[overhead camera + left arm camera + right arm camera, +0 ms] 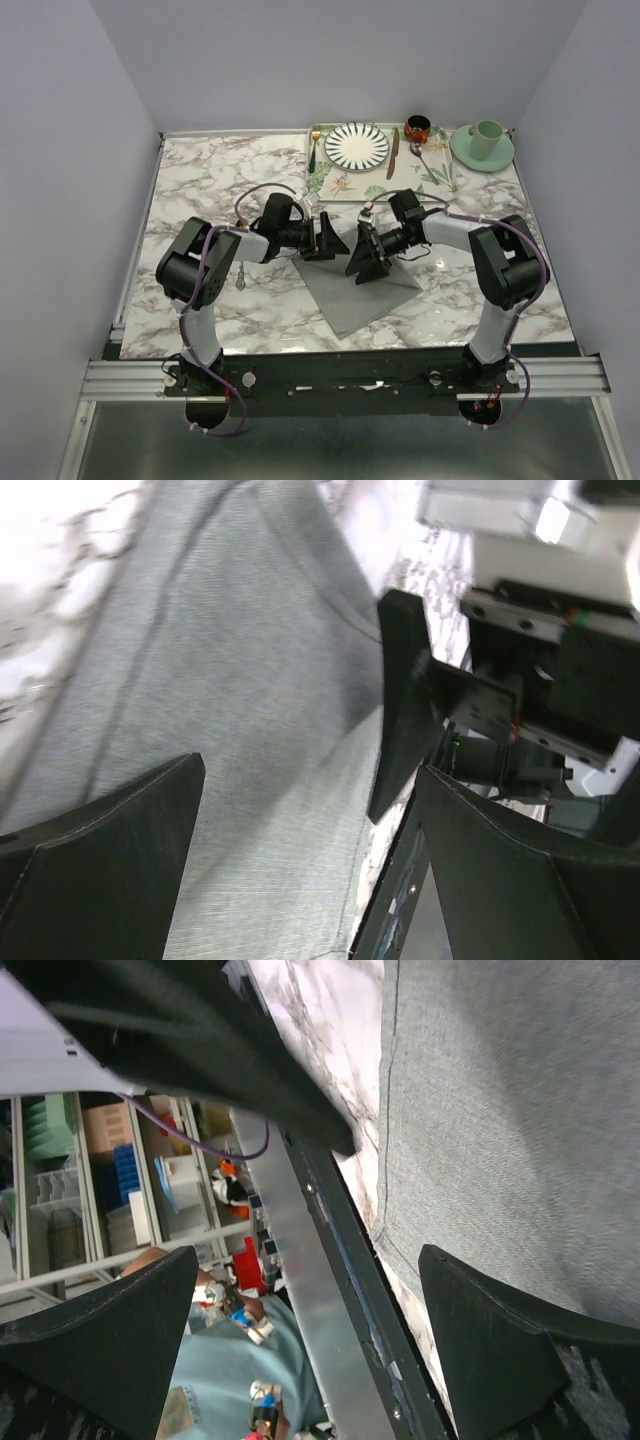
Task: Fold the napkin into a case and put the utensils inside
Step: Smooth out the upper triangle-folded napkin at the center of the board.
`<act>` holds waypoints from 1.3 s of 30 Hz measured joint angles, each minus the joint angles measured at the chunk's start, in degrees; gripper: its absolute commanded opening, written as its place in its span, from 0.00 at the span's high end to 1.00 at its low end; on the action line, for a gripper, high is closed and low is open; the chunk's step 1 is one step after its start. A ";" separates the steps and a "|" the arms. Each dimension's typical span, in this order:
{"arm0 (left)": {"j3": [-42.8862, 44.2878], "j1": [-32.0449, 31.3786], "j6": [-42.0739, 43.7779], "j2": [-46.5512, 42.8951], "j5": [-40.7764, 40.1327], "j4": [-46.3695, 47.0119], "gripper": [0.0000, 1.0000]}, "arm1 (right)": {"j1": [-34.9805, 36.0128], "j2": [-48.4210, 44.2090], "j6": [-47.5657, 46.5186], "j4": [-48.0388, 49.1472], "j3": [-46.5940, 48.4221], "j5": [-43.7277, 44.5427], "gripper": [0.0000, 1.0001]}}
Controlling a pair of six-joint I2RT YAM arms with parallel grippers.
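Observation:
The grey napkin (pixel 362 290) lies flat on the marble table, one corner pointing at the near edge. Both grippers hover low over its far part, tips facing each other. My left gripper (pixel 326 240) is open; in its wrist view the cloth (pixel 230 730) lies under the empty jaws (pixel 310 870), and a right finger (pixel 405 700) shows ahead. My right gripper (pixel 366 258) is open too, its jaws (pixel 310 1350) empty above the napkin's hem (pixel 520 1110). A spoon (pixel 428 163) lies on the tray. A slim utensil (pixel 240 277) lies on the marble by the left arm.
At the back stands a leaf-patterned tray (pixel 445 185) with a striped plate (pixel 357 145), a gold fork (pixel 313 150) and a brown-handled knife (pixel 394 152). A dark mug (pixel 417 127) and a green cup on a saucer (pixel 484 142) stand at the back right.

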 measured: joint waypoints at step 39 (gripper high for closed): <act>0.87 2.99 0.68 3.85 3.43 1.05 0.04 | -10.91 3.19 -12.00 -3.91 -9.57 -8.17 0.00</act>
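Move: The middle of the napkin's upper triangle lies about 9 cm to the left hand's right and 3 cm back, some 3 cm below; its left corner is roughly 6 cm left and 3 cm back, and the tray about 20 cm ahead and 13 cm right. From the right hand, the triangle's middle is about 2 cm right, level fore and aft, 5 cm down; its right corner lies some 13 cm right and 7 cm back. The left hand settles its wide-open fingers onto the upper left part of the napkin, about 1.5 cm down, and stays there nearly still as a hold. The right hand, also open, sinks about 4.5 cm onto the triangle, then sweeps some 6 cm right along it towards its right corner, easing up slightly towards the end as its fingertips tilt up a little. ##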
